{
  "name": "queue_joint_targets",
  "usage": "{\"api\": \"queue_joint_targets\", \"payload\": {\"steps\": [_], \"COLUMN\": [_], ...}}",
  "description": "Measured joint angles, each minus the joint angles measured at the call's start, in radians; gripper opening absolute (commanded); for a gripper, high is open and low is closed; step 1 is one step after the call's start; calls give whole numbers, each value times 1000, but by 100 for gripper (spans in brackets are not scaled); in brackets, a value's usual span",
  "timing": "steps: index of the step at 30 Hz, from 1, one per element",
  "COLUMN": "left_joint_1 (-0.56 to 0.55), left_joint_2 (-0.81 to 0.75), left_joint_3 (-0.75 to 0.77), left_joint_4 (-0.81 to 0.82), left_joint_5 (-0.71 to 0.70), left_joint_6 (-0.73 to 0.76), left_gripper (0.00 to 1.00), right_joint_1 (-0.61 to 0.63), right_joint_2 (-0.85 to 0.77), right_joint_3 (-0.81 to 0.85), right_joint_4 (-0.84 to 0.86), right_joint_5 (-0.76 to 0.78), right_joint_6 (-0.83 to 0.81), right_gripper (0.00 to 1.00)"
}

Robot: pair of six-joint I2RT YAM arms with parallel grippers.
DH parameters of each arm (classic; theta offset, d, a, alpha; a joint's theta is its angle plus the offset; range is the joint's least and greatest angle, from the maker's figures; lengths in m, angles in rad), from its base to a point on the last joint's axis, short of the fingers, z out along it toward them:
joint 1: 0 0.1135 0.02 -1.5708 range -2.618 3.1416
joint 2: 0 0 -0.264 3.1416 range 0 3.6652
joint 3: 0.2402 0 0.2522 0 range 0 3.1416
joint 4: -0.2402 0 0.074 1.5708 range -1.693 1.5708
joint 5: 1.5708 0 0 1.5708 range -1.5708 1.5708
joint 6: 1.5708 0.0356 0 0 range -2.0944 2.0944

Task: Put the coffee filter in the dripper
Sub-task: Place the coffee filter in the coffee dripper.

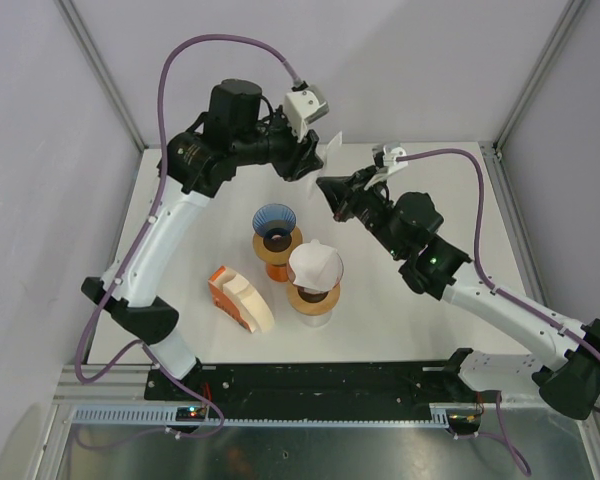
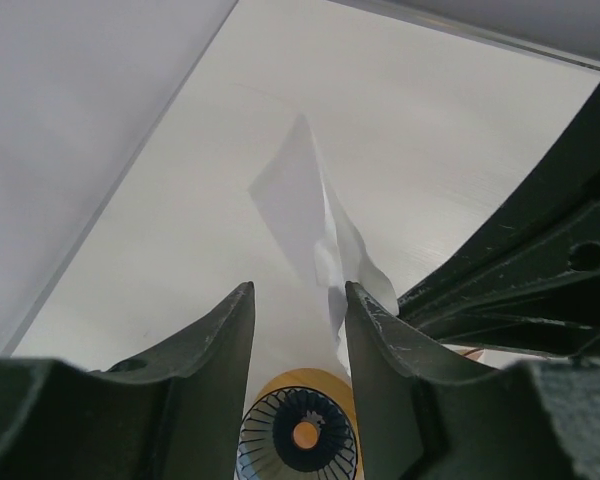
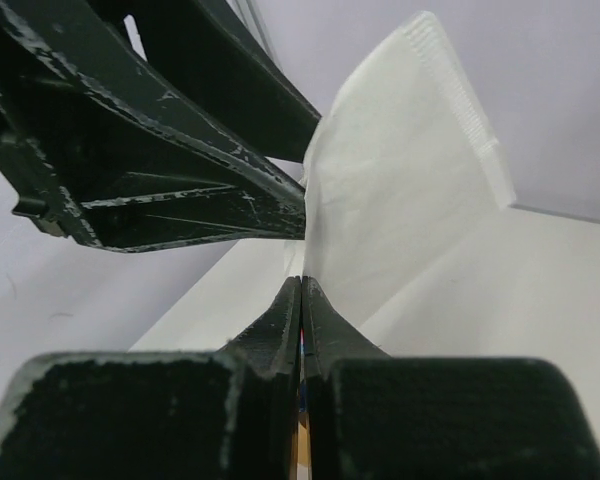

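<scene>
A white paper coffee filter [image 1: 332, 146] hangs in the air above the back of the table. My right gripper [image 3: 302, 280] is shut on its lower edge, and the filter [image 3: 400, 180] fans up and to the right. My left gripper [image 2: 298, 290] stands open, its right fingertip beside the creased filter [image 2: 305, 200]; nothing fills the gap between its fingers. In the top view the left gripper [image 1: 313, 160] and right gripper [image 1: 326, 186] meet at the filter. The blue ribbed dripper [image 1: 273, 222] sits on an orange stand below them; the left wrist view shows this dripper [image 2: 300, 435] too.
A second dripper [image 1: 315, 265] holding a white filter stands on a wooden stand near the table's middle. An orange holder with stacked filters [image 1: 238, 298] lies to its left. Grey walls close in the table at the back and on both sides.
</scene>
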Motion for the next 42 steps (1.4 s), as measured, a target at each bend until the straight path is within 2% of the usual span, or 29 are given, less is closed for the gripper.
{"api": "queue_joint_targets", "payload": {"steps": [11,13,15,17,22,29,31,32,35,37,42], "left_joint_1": [-9,-9,-9,-6,14,32,31,29,7,-17,-49], "left_joint_2": [5,5,5,5,5,5,5,5,5,5,5], "left_joint_3": [-55,-70,-84,-93,-96,-95,-95,-95,-95,-95,-94], "left_joint_4": [18,19,18,17,20,41,41,42,44,47,48], "left_joint_5": [-24,-19,-11,-9,-33,-179,-204,-215,-265,-290,-290], "left_joint_6": [0,-1,-6,-8,-1,26,28,28,37,46,42], "left_gripper": [49,35,13,3,0,0,0,0,0,0,0], "right_joint_1": [33,37,39,39,27,-27,-30,-30,-29,-24,7], "right_joint_2": [23,26,27,26,19,11,13,15,29,37,56], "right_joint_3": [1,1,1,2,3,3,4,4,5,6,7], "right_joint_4": [1,0,-3,-6,-40,-89,-87,-81,-53,-31,51], "right_joint_5": [5,8,12,18,57,138,147,146,118,100,70], "right_joint_6": [-17,-24,-29,-35,-44,-41,-41,-40,-40,-40,-40], "right_gripper": [0,0,0,0,0,0,11,23,47,55,64]}}
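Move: The coffee filter is already between the left gripper's half-open fingers, its middle about 3 cm to the right of that hand and 1 cm ahead, level with it. From the shut right fingers, which still hold it, the middle is some 4 cm ahead, straight in line, and 3 cm up. The empty blue dripper stands about 25 cm below the left hand, 5 cm to its left and 1 cm ahead; the filled clear dripper some 9 cm back, 4 cm right, equally low. Lower the left gripper about 3.5 cm along the filter and shut its fingers on it, then carry on forward and left some 5 cm, turning counter-clockwise, before easing partly back. Keep the right fingers shut while that hand shifts slightly left and down, then forward and right; only then open them, let go of the filter and draw the hand back left and up. ##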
